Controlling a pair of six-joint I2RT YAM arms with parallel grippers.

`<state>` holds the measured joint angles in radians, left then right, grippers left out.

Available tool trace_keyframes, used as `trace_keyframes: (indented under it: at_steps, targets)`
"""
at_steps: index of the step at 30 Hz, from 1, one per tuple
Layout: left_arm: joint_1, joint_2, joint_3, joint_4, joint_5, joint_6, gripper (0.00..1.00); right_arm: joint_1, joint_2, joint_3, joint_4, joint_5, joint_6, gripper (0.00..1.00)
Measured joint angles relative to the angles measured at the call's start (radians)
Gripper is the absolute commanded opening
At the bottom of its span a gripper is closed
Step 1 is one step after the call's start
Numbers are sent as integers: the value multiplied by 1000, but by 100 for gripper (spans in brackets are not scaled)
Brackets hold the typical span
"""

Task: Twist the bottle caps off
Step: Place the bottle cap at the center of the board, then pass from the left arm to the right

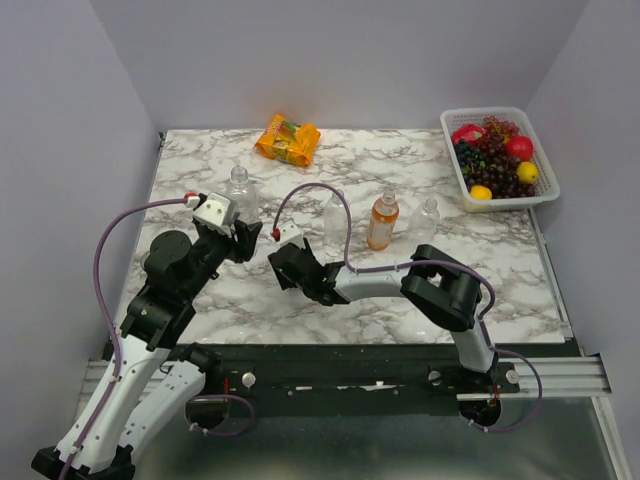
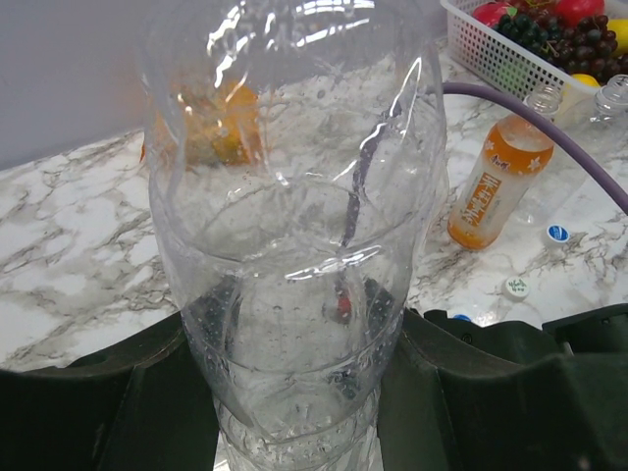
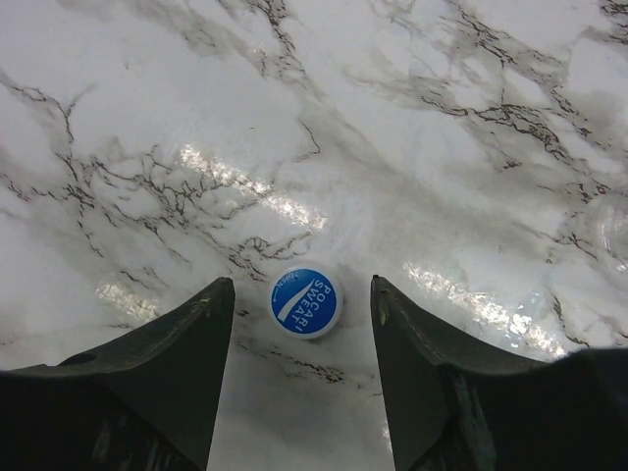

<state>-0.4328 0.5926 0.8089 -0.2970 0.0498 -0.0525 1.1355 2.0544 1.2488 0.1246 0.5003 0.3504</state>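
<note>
My left gripper (image 2: 294,392) is shut on the lower body of a clear bottle (image 2: 294,196) that is held upright in the air above the left of the table (image 1: 240,190). Low over the marble, my right gripper (image 3: 300,285) is open. A blue cap (image 3: 305,301) lies flat on the table between its fingers and touches neither. In the top view that gripper (image 1: 280,262) is near the middle. To the right stand a clear bottle (image 1: 335,215), the orange bottle (image 1: 382,222) and another clear bottle (image 1: 428,218). Loose caps lie near the orange bottle (image 2: 491,186): a blue one (image 2: 557,234) and a white one (image 2: 516,287).
An orange snack packet (image 1: 288,138) lies at the back of the table. A white basket (image 1: 448,130) of fruit stands at the back right corner. The right arm's purple cable (image 1: 345,215) arches over the middle bottles. Grey walls close in the back and sides.
</note>
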Motion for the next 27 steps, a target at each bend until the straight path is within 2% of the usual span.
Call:
trace_keyframes:
  at_steps: [6,13,18,21,27]
  targets:
    - [0,0,-4,0,14,0,21,2,-75,-48,-7,-14,-32,66]
    - [0,1,-8,2,41,0,20,25,-371,-75,-58,-165,-139,65]
    - [0,2,-18,13,114,2,20,10,-527,-17,-205,-275,-185,64]
    - [0,2,-24,25,166,3,20,-81,-578,11,-291,-413,-196,63]
    - [-1,47,-29,56,327,3,20,-345,-671,43,-420,-707,-183,67]
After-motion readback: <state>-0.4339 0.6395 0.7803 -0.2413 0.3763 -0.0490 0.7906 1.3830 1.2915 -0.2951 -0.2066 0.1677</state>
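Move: The blue-topped bottle cap lies on the board right between the right hand's open fingertips, a centimetre or so below them. A second blue cap is some 12 cm to the right of it and about 1 cm nearer the base. The standing clear bottle has its middle about 9 cm ahead, 10 cm right and 8 cm above the right hand. From the left hand, the first cap lies about 4 cm ahead, 6 cm right and 28 cm below. The blue-topped cap, already let go, is left on the board as the right hand rises about 25 cm from it with fingers still open, first drawing back some 5 cm, then swinging forward again and 10 cm right, turning counter-clockwise with its left side tilting up. The left hand keeps its clear bottle and carries it about 5 cm right and slightly back, turning roughly 20 degrees clockwise. ##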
